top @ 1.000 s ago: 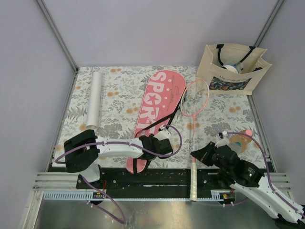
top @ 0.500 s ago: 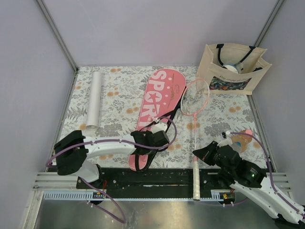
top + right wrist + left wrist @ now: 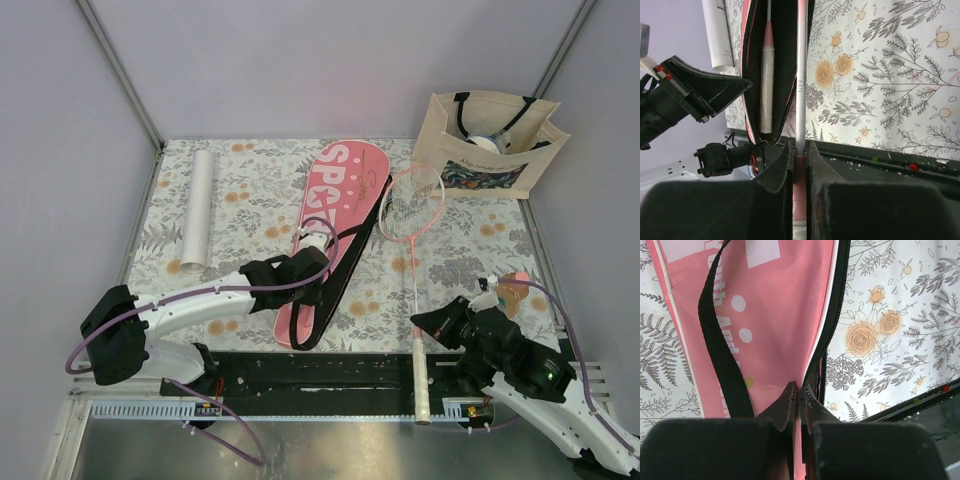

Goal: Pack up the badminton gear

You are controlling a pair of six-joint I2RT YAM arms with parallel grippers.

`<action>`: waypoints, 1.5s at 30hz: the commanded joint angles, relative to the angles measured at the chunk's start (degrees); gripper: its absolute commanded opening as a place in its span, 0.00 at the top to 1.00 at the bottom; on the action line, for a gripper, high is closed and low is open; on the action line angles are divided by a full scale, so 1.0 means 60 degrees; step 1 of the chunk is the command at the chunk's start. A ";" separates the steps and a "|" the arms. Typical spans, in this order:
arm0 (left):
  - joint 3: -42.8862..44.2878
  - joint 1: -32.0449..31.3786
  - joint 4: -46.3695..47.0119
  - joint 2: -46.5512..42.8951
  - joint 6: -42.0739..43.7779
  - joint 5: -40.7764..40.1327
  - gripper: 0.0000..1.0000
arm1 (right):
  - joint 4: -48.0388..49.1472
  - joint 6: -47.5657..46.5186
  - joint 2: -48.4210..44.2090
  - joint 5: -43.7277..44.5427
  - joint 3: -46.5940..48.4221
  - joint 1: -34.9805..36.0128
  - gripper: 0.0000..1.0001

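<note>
The long pink racket cover lies lengthwise mid-mat, its black strap across it. My left gripper is shut on the cover's zip edge, which gapes open at the near end. Inside it, the right wrist view shows one racket's white handle. A second pink-framed racket lies to the right of the cover. My right gripper is shut on this racket's shaft at its pink collar, with the white handle trailing past the mat's front edge. The white tube rests at the far left.
A beige tote bag with black straps stands at the back right corner. A small peach bottle sits by the right arm. Black rails run along the mat's near edge, and grey walls close in both sides.
The left gripper has closed on the cover's edge and moved away from the bases, drawing the cover with it and opening its near end. The right gripper and racket have shifted slightly right.
</note>
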 commanded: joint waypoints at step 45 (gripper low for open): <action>-0.0293 0.1026 0.2521 -0.1381 -0.0944 0.2089 1.00 | 0.6062 0.2920 -0.0300 -0.3359 -0.2081 0.0043 1.00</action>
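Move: The right hand holds a racket by its shaft. The open mouth of the bag is its target, about 17 cm ahead, 17 cm to its left and 12 cm down. The racket's head reaches some 30 cm straight ahead and sits about 8 cm below the hand, while an orange bottle stands about 25 cm to the right and 8 cm ahead. For the left hand, already pinching the cover's edge, that mouth is about 10 cm ahead, 8 cm right and 7 cm down. Forward about 3 cm and then up, the left hand pulls the pinched cover edge, peaking near 6 cm higher, edging right and rolling its left side down before easing back slightly. The right hand first backs off a little, rightward and up, then swings left about 8 cm, rolling its left side up some 20 degrees, bringing the racket over towards the bag's mouth. Both keep their grips. ##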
